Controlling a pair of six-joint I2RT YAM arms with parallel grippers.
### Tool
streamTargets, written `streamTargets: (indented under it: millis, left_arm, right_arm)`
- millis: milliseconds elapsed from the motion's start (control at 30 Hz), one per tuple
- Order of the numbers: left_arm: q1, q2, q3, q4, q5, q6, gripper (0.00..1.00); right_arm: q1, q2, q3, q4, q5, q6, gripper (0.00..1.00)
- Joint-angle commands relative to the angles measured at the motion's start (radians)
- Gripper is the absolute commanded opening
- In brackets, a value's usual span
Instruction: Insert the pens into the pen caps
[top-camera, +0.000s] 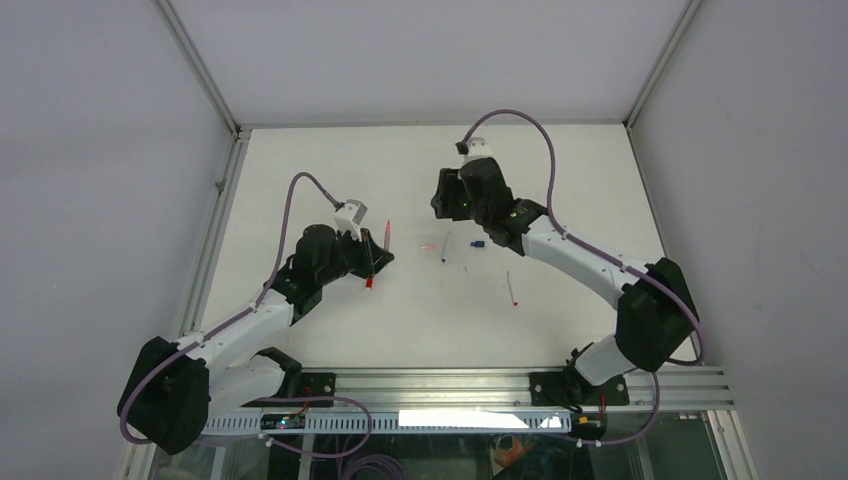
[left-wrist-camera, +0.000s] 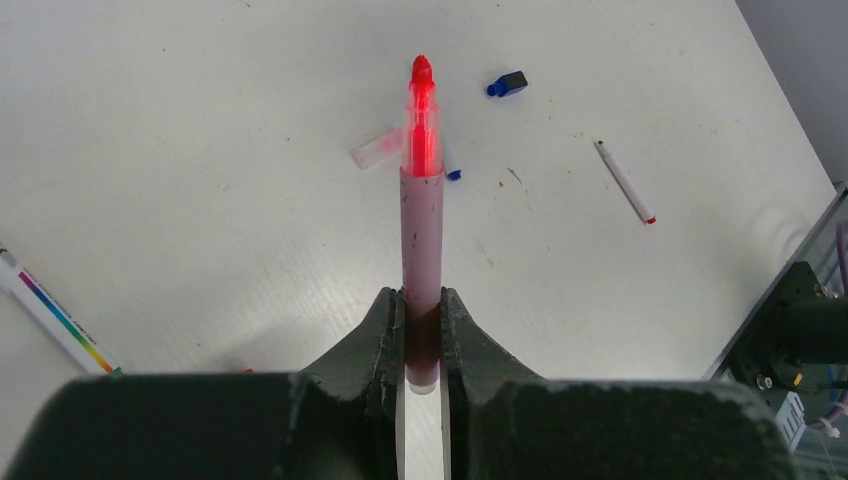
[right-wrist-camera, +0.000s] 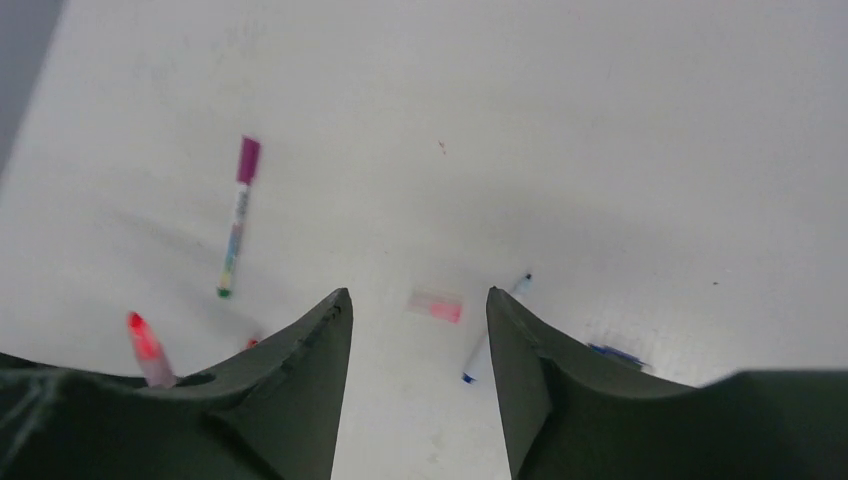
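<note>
My left gripper (left-wrist-camera: 422, 295) is shut on a pale pink pen (left-wrist-camera: 422, 230) near its rear end, with the bright red tip pointing away from me. In the top view this pen (top-camera: 387, 235) stands over the left gripper (top-camera: 378, 258). My right gripper (right-wrist-camera: 418, 300) hangs open above the table, with nothing between its fingers. Below its gap lies a pale pink cap (right-wrist-camera: 436, 305), with a white pen with a blue tip (right-wrist-camera: 495, 330) beside it. A blue cap (left-wrist-camera: 508, 84) and a white pen with a red tip (left-wrist-camera: 625, 181) lie further right.
A magenta-capped pen with a multicoloured barrel (right-wrist-camera: 238, 215) lies to the left on the table. A small red cap (top-camera: 369, 283) sits just below the left gripper. The walls of the enclosure (top-camera: 100, 150) close in the white table (top-camera: 330, 160) on three sides.
</note>
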Motion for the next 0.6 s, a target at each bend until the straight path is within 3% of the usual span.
streamTargets:
  millis: [0,100,200,400,567]
  left_arm:
    - [-0.002,-0.058,-0.012,-0.027,-0.025,0.043,0.00]
    - [-0.002,-0.083,-0.003,-0.045,-0.021,0.041,0.00]
    - [-0.002,-0.107,0.018,-0.076,-0.012,0.051,0.00]
    - [-0.002,-0.153,0.017,-0.112,-0.015,0.056,0.00]
    - [-0.002,-0.210,-0.005,-0.131,-0.029,0.047,0.00]
  right_arm:
    - [-0.023,0.069,0.098,-0.201,-0.232,-0.393,0.54]
    - [-0.023,0.129,0.164,-0.337,-0.259,-0.604,0.53]
    - [-0.024,0.167,0.176,-0.371,-0.333,-0.764,0.52]
    - [-0.019,0.184,0.099,-0.206,-0.336,-0.899,0.52]
    - [-0.006,0.231,0.083,-0.139,-0.388,-0.916,0.52]
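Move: The right hand, open and empty, has the clear pink pen cap on the table about 18 cm below it, some 3 cm ahead and 3 cm to its left. The thin blue-ended pen lies 4 cm to the right of that cap and level with it, the blue cap 10 cm to its right. From the left hand, which still holds the pink pen, the pink cap is about 10 cm ahead, 8 cm right and 11 cm down; the red cap is 5 cm left, 1 cm ahead, 11 cm down. The right hand drops about 9 cm towards the pink cap, drawing back a little on the way and easing off near the end, while it swings some 45 degrees counter-clockwise and rolls its left side down so the half-open fingers point more steeply at the table. The left hand keeps its pinch on the pink pen, nib end outward, and carries it 2 to 3 cm up, back and to the left, away from the cap. ##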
